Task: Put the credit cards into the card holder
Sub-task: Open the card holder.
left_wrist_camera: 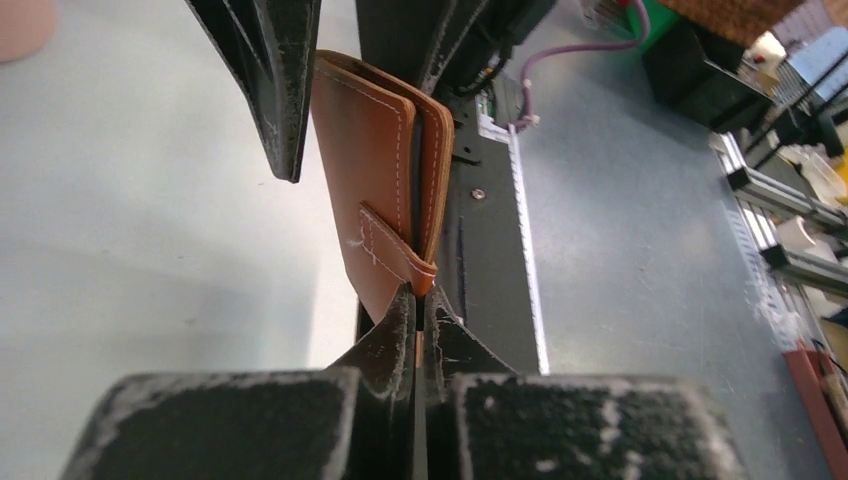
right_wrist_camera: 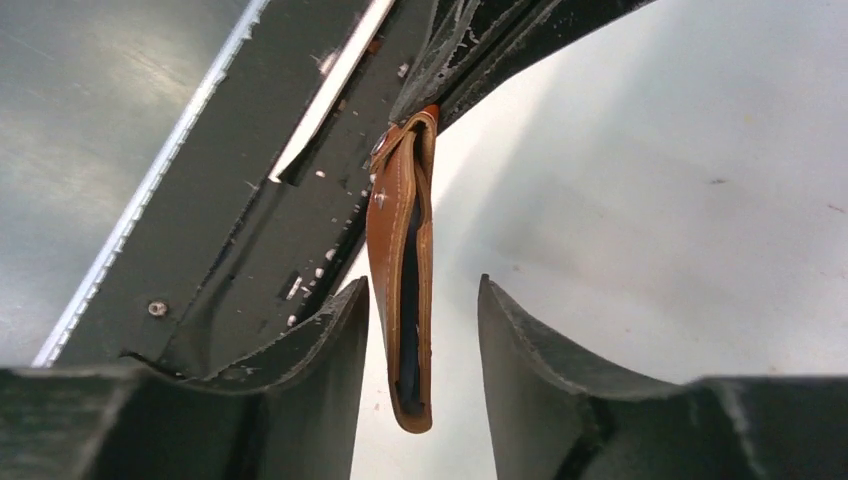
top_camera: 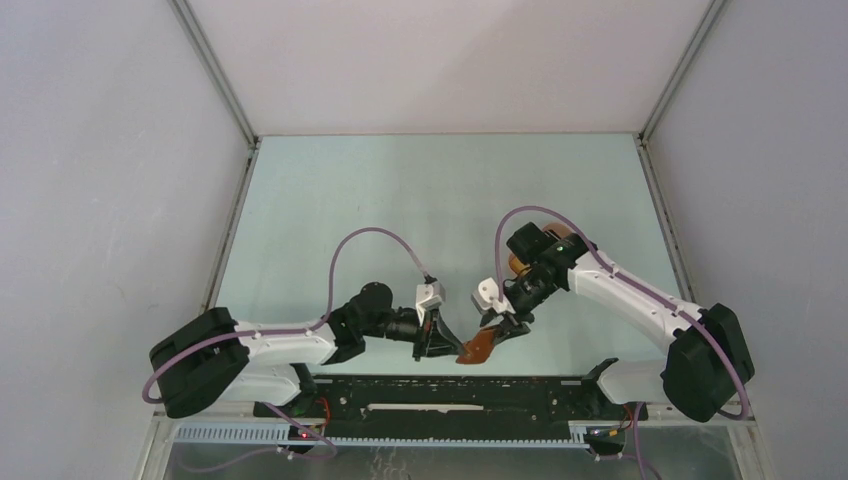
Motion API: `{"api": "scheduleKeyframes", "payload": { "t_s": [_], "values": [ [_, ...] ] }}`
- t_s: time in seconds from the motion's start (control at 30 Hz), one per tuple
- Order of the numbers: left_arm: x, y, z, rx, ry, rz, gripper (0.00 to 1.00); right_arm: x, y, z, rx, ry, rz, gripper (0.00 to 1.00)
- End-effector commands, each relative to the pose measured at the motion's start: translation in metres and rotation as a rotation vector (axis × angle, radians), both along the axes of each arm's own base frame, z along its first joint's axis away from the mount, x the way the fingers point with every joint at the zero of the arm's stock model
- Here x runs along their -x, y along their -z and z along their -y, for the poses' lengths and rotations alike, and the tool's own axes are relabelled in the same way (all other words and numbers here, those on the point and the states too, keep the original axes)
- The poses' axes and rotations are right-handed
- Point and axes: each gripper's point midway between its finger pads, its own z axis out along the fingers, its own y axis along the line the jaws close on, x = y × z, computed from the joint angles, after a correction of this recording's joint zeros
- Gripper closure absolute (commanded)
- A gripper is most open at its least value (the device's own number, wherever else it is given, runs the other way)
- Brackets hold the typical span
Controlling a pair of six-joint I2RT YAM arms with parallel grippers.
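The card holder, a reddish-brown leather wallet folded shut, hangs in the air between the two arms near the table's front edge. My left gripper is shut on the tip of its snap tab, with the card holder standing up beyond the fingertips. My right gripper is open around the folded end of the card holder, with gaps on both sides and no touch. A dark edge shows between the leather leaves; I cannot tell whether it is one of the credit cards. No loose credit cards are in view.
The black base rail runs along the front edge just below the wallet. A pink object sits at the far corner of the left wrist view. Cluttered benches lie beyond the table edge.
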Motion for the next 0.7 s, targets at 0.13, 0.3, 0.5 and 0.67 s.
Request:
{"api": "scheduleKeyframes", "payload": {
  "t_s": [0.13, 0.3, 0.5, 0.67],
  "values": [
    [-0.046, 0.01, -0.01, -0.059, -0.264, -0.043, 1.0, -0.042, -0.003, -0.009, 0.033, 0.253, -0.006, 0.01],
    [-0.068, 0.015, -0.027, -0.159, -0.437, -0.03, 1.0, -0.057, -0.031, -0.011, -0.018, 0.4, -0.073, 0.0],
    [-0.095, 0.001, -0.044, -0.226, -0.696, 0.069, 1.0, -0.069, -0.074, -0.025, -0.041, 0.596, -0.449, 0.0],
    [-0.112, -0.019, -0.045, -0.208, -0.883, 0.158, 1.0, -0.098, -0.077, -0.034, -0.039, 0.804, -0.674, 0.0]
  ]
}}
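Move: The card holder is already pinched by the shut left fingers near one end, its middle some 3 cm to their right, 1 cm ahead and about level. From the half-open right hand, whose fingers stand either side of its free end, that middle lies roughly 4 cm left, 2 cm back and 1 cm below. The card tray stands about 16 cm ahead of the right hand, 12 cm to its right and 10 cm below. The card holder stays pinched in the left hand, which carries it about 7 cm forward, then also to the left and slightly down, turning some 35 degrees counter-clockwise. The right hand opens wide and backs off from the card holder, going forward and later up as well, while turning clockwise and tilting. ##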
